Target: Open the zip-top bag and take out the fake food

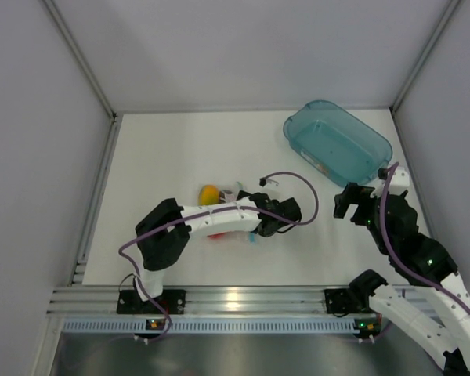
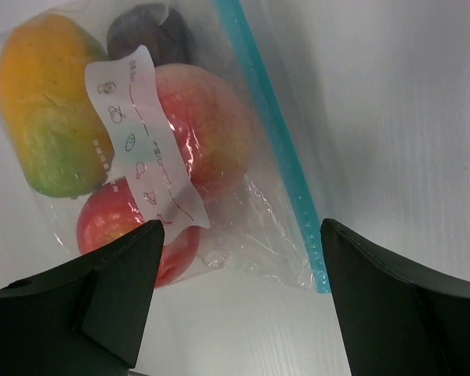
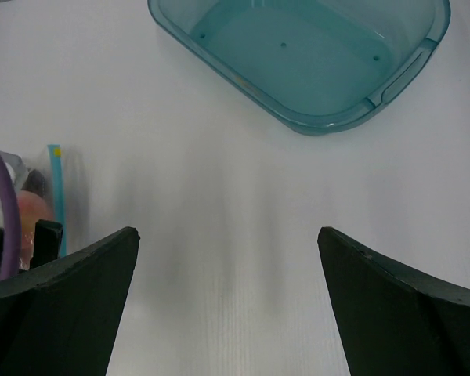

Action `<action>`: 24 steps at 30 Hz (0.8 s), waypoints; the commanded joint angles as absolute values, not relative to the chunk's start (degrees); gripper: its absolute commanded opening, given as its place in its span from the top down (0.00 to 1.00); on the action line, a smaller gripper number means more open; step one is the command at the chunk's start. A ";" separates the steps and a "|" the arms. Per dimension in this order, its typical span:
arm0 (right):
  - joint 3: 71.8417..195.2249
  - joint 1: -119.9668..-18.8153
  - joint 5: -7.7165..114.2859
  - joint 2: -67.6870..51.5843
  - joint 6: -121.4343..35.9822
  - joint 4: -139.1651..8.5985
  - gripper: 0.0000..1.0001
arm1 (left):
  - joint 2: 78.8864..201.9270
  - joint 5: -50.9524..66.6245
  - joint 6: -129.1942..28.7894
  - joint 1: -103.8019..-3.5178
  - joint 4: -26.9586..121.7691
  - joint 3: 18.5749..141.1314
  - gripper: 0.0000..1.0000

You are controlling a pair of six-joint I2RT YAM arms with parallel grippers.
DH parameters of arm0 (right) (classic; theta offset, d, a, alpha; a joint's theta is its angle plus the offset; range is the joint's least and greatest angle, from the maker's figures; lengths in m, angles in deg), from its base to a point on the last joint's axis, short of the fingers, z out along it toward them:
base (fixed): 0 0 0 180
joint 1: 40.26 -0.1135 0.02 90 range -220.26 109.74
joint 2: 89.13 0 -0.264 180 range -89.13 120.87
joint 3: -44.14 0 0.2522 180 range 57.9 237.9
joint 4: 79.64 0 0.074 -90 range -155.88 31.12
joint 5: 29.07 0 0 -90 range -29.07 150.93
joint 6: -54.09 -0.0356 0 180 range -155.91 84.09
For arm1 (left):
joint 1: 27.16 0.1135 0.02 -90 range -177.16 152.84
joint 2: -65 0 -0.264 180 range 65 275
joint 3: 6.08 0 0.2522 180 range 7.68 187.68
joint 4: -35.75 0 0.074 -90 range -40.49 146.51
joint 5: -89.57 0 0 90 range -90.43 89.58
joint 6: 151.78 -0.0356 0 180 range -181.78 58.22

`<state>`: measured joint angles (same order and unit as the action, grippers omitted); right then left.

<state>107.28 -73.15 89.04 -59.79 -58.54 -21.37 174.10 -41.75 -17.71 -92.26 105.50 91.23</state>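
The zip-top bag (image 2: pixel 243 227) lies flat on the white table, its teal zip strip (image 2: pixel 274 149) running down its right edge. Through the plastic I see the fake food: a yellow-orange mango (image 2: pixel 47 117), a pinkish peach (image 2: pixel 207 125), a red tomato ball (image 2: pixel 110 227) and a dark piece (image 2: pixel 149 31), with a white label (image 2: pixel 141 133) over them. My left gripper (image 2: pixel 239 235) hovers open over the bag's near corner, its jaws wide on either side. From above, the left gripper (image 1: pixel 265 227) covers most of the bag (image 1: pixel 219 205). My right gripper (image 1: pixel 351 202) is open over bare table.
A teal translucent tub (image 1: pixel 291 125) stands empty at the back right, also seen in the right wrist view as the tub (image 3: pixel 329 125). White walls enclose the table on three sides. The left arm's purple cable (image 1: pixel 298 180) loops above the bag.
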 commanded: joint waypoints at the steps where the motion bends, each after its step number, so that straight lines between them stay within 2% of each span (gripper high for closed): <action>1: 107.21 -73.57 88.44 -60.57 -58.32 -21.58 0.00 | 175.74 -44.54 -13.63 -93.52 109.97 92.33 0.14; 7: 106.86 -73.57 87.47 -60.57 -58.06 -22.02 0.01 | 177.49 -46.21 -9.23 -93.78 109.80 87.93 0.18; 11: 107.12 -73.57 86.41 -60.66 -57.62 -22.11 0.01 | 179.43 -46.39 -6.85 -93.78 109.37 86.26 0.25; 13: 107.29 -73.57 86.15 -60.92 -57.71 -21.93 0.01 | 180.05 -46.39 -5.54 -93.78 109.28 86.00 0.33; 16: 107.29 -73.57 85.80 -61.79 -57.71 -21.85 0.01 | 181.19 -46.22 -4.74 -93.78 109.10 86.00 0.52; 17: 107.29 -73.66 85.80 -62.06 -57.62 -22.02 0.01 | 181.45 -46.30 -4.48 -93.78 109.10 85.91 0.62; 21: 107.38 -73.57 85.54 -62.68 -57.53 -22.02 0.01 | 181.81 -47.44 -3.69 -93.78 108.75 85.47 0.77; 22: 107.38 -73.57 85.54 -62.76 -57.53 -22.02 0.01 | 181.81 -47.53 -3.77 -93.69 108.57 85.38 0.82; 23: 107.38 -73.57 85.45 -62.76 -57.53 -22.02 0.01 | 181.63 -47.53 -3.86 -93.69 108.57 85.21 0.93; 24: 107.38 -73.57 85.45 -62.76 -57.53 -22.02 0.01 | 181.02 -47.53 -3.78 -93.69 108.48 85.12 0.96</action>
<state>106.91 -73.15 86.25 -62.26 -58.06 -21.28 181.42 -46.03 -5.29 -93.68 108.21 85.96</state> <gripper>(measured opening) 0.993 0.062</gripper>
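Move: The bag's zip strip runs almost fore and aft under my open left hand, its middle about 2 cm ahead, neither left nor right, and some 7 cm below. Inside the bag, the peach is about 5 cm left and 4 cm ahead, the red apple 9 cm left and 1 cm back, the mango 12 cm left and 6 cm ahead, all roughly 5 cm down. From my right hand the strip is about 27 cm left, 5 cm ahead and 23 cm below. I sink my left hand about 5.5 cm onto the zip side of the bag, easing some 3 cm left and a little back, with the wrist rolling and turning roughly 10 degrees counter-clockwise. As I come down my wide-open fingers close, almost fully shut by the end, and pinch the clear film at the label's near end, right beside the zip strip. ##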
